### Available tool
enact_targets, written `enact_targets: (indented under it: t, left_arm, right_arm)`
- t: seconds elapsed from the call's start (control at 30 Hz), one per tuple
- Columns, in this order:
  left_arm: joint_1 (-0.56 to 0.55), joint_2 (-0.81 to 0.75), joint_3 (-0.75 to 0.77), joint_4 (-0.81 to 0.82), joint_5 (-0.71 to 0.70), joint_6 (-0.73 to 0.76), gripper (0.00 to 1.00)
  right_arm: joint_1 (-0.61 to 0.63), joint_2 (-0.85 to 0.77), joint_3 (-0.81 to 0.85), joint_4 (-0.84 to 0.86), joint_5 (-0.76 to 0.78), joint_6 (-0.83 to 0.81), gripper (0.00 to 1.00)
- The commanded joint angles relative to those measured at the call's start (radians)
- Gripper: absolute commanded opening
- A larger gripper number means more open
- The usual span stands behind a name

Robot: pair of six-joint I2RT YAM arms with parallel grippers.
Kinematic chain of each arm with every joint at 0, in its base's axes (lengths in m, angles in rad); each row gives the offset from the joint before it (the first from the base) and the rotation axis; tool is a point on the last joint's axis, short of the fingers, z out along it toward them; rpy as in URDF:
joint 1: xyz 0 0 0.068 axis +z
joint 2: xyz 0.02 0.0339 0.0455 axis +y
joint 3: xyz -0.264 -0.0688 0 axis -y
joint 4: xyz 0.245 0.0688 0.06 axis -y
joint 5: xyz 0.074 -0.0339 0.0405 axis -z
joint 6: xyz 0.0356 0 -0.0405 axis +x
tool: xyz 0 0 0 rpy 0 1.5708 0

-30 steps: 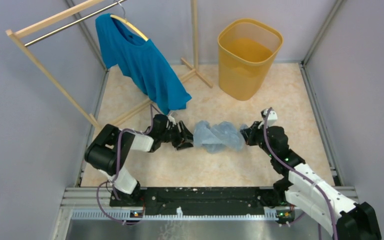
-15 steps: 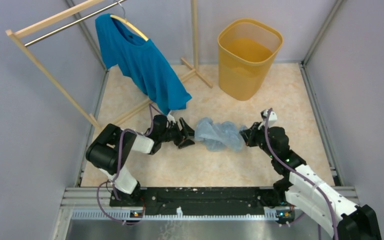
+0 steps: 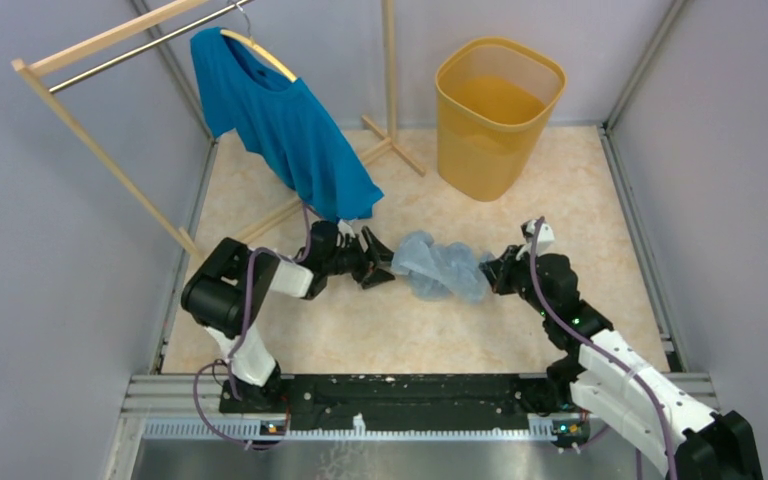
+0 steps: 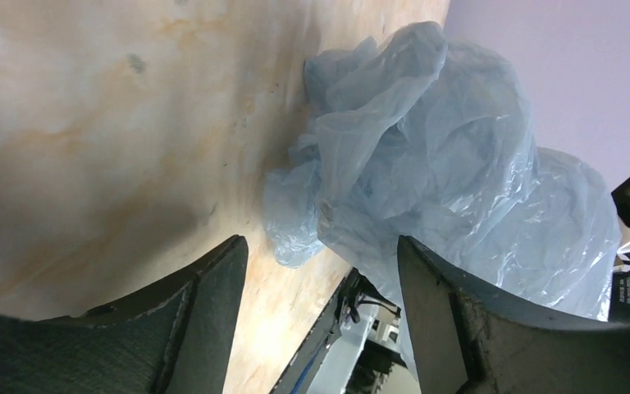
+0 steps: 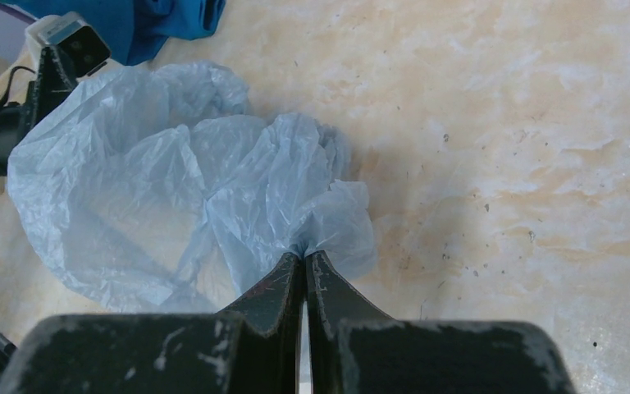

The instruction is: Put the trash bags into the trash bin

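The trash bag [image 3: 442, 266], a crumpled pale blue film, is held up by my right gripper, between my two grippers. My right gripper [image 3: 490, 272] is shut on the bag's right end; in the right wrist view the film [image 5: 197, 197] bunches into the closed tips [image 5: 305, 256]. My left gripper [image 3: 385, 262] stands open at the bag's left end. In the left wrist view the bag [image 4: 443, 164] fills the space just ahead of the spread fingers [image 4: 320, 242], with nothing pinched. The yellow trash bin [image 3: 480, 160] stands upright at the back, right of centre, well beyond both grippers.
A teal T-shirt [image 3: 280, 120] hangs from a wooden rack [image 3: 110, 40] at the back left, its hem just behind my left gripper. The rack's upright post [image 3: 390, 70] stands left of the bin. Grey walls close in both sides.
My left gripper has opened wider and moved right and slightly away, up to the bag's left end. The right gripper stays shut on the bag and has hardly moved.
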Motion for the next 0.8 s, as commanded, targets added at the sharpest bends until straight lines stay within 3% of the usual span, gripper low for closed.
enact_targets:
  t: [0.0,0.13,0.23,0.37,0.53,0.77]
  left_arm:
    - [-0.053,0.072,0.053,0.131,0.041,-0.057,0.72]
    - [-0.061,0.134,0.043,0.271,0.050,-0.120,0.69]
    - [-0.065,0.177,0.063,0.342,0.058,-0.160,0.60]
    - [-0.071,0.174,0.075,0.360,0.044,-0.158,0.29]
    - [-0.061,0.028,0.043,0.156,-0.029,0.001,0.01]
    - [0.007,-0.240,0.038,-0.176,-0.094,0.245,0.00]
  right_arm:
    - [0.002,-0.013,0.022,0.025,-0.014,0.004,0.00]
    - [0.002,-0.020,0.022,0.015,-0.018,0.005,0.00]
    - [0.002,-0.025,0.022,0.005,-0.020,0.003,0.00]
    - [0.002,-0.036,0.026,-0.014,-0.019,-0.002,0.00]
    - [0.001,-0.074,0.044,-0.078,0.003,-0.026,0.00]
    - [0.002,-0.074,0.095,-0.104,0.040,-0.064,0.00]
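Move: The trash bag lies right of the left hand: its middle is about 10 cm to the right, level fore and aft and a couple of centimetres lower, with its loose edge just beyond the open fingertips. The blue shirt's hem hangs some 9 cm ahead and 5 cm to the left of the left hand; the trash bin stands about 23 cm ahead and 20 cm to its right. From the right hand, which holds the bag's other end, the bag's middle is 8 cm left and 5 cm down. To its right and slightly down, the left hand eases about 3 cm in to the trash bag's loose edge, its open fingers closing fully there. It then lifts roughly 5 cm, drifting back left some 2 cm and rolling around 15 degrees about its fingers; whether they caught plastic can't be seen. The right hand keeps its pinch on the other end, easing back about 1 cm. ##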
